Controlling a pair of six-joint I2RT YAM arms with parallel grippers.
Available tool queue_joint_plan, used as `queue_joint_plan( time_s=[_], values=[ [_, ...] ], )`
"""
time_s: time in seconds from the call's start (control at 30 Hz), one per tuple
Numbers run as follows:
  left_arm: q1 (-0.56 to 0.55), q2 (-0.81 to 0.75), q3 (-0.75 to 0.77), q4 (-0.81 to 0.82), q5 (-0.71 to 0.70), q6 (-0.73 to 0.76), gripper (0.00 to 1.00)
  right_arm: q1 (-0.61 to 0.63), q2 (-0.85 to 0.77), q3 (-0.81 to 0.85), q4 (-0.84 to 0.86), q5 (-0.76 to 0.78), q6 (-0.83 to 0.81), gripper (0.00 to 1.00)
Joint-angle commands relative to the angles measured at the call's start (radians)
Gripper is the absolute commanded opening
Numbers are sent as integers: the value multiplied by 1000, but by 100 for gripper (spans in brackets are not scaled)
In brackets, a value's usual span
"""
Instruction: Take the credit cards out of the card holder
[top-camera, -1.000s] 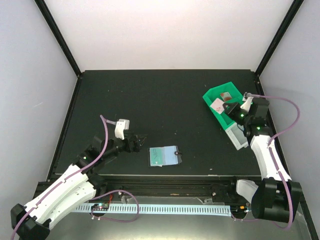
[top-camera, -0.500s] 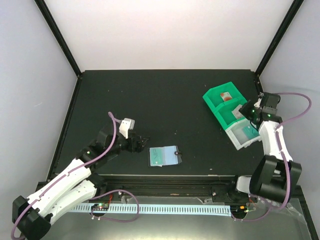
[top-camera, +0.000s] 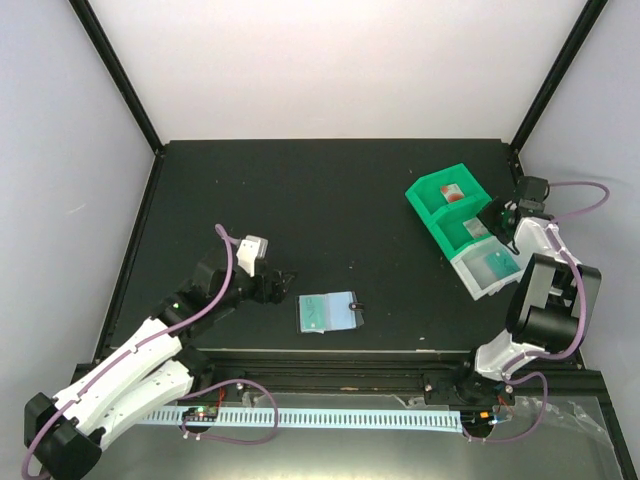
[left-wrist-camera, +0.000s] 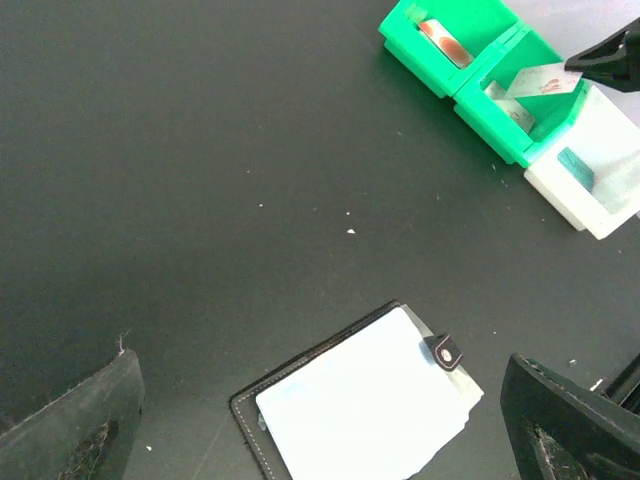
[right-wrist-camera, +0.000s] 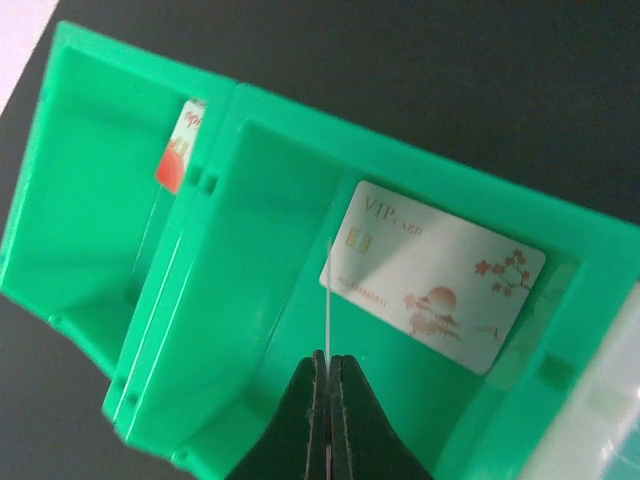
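The card holder (top-camera: 340, 312) lies on the black table with its pale inside up and its black clasp tab (left-wrist-camera: 443, 352) at the right. A teal-green patch, seemingly a credit card (top-camera: 315, 312), shows on its left half. My left gripper (top-camera: 279, 286) stands open just left of the holder, whose near part sits between the fingers (left-wrist-camera: 75, 430) in the left wrist view. My right gripper (right-wrist-camera: 327, 362) is shut on a thin whitish credit card (right-wrist-camera: 326, 300), seen edge-on over the green bin's middle compartment. A white VIP card (right-wrist-camera: 432, 275) lies in that compartment.
The green bin (top-camera: 432, 215) stands at the right, with a red card (right-wrist-camera: 180, 145) in its far compartment. A pale clear tray (top-camera: 488, 278) adjoins it, holding something teal (left-wrist-camera: 575, 165). Black frame posts rise at the table's back corners.
The right arm has folded back and its gripper, with the card, has moved from over the green bin to the bin's right edge. The left gripper has crept slightly toward the holder.
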Motion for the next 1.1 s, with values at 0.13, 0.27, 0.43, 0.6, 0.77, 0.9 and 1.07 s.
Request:
queue_joint_plan(
  time_s=[0.13,0.27,0.43,0.6,0.77,0.9,1.07],
  values=[
    [7,-14,18,-2,-48,1,99,-6,124,99,39,66,51,1],
    [6,-10,26,-9,-61,19,99,-7,164,125,42,55,54,1],
    [7,-8,27,-12,-80,17,99,-6,178,131,49,36,55,8],
    [6,-9,30,-10,-57,-5,99,-7,199,179,-12,71,38,12],
    [6,-26,26,-9,-58,-11,99,-6,177,182,-39,92,44,22],
    [6,-33,23,-11,-59,-11,99,-7,164,192,-91,117,70,23],
    [7,-26,21,-10,-60,-9,99,-7,130,193,-154,159,138,27]
  ],
)
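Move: The right hand holds a card edge-on over the green box's middle compartment, whose middle lies about 3 cm ahead, 2 cm right and 8 cm below. A white VIP card lies inside, roughly 4 cm ahead and 3 cm right; the red card's compartment is some 10 cm ahead, 3 cm left, the white tray 5 cm back, 7 cm right. From the left hand the middle compartment is about 15 cm ahead, 39 cm right. Right hand takes the card about 4 cm forward, down and right into the middle compartment, opens, then backs. ##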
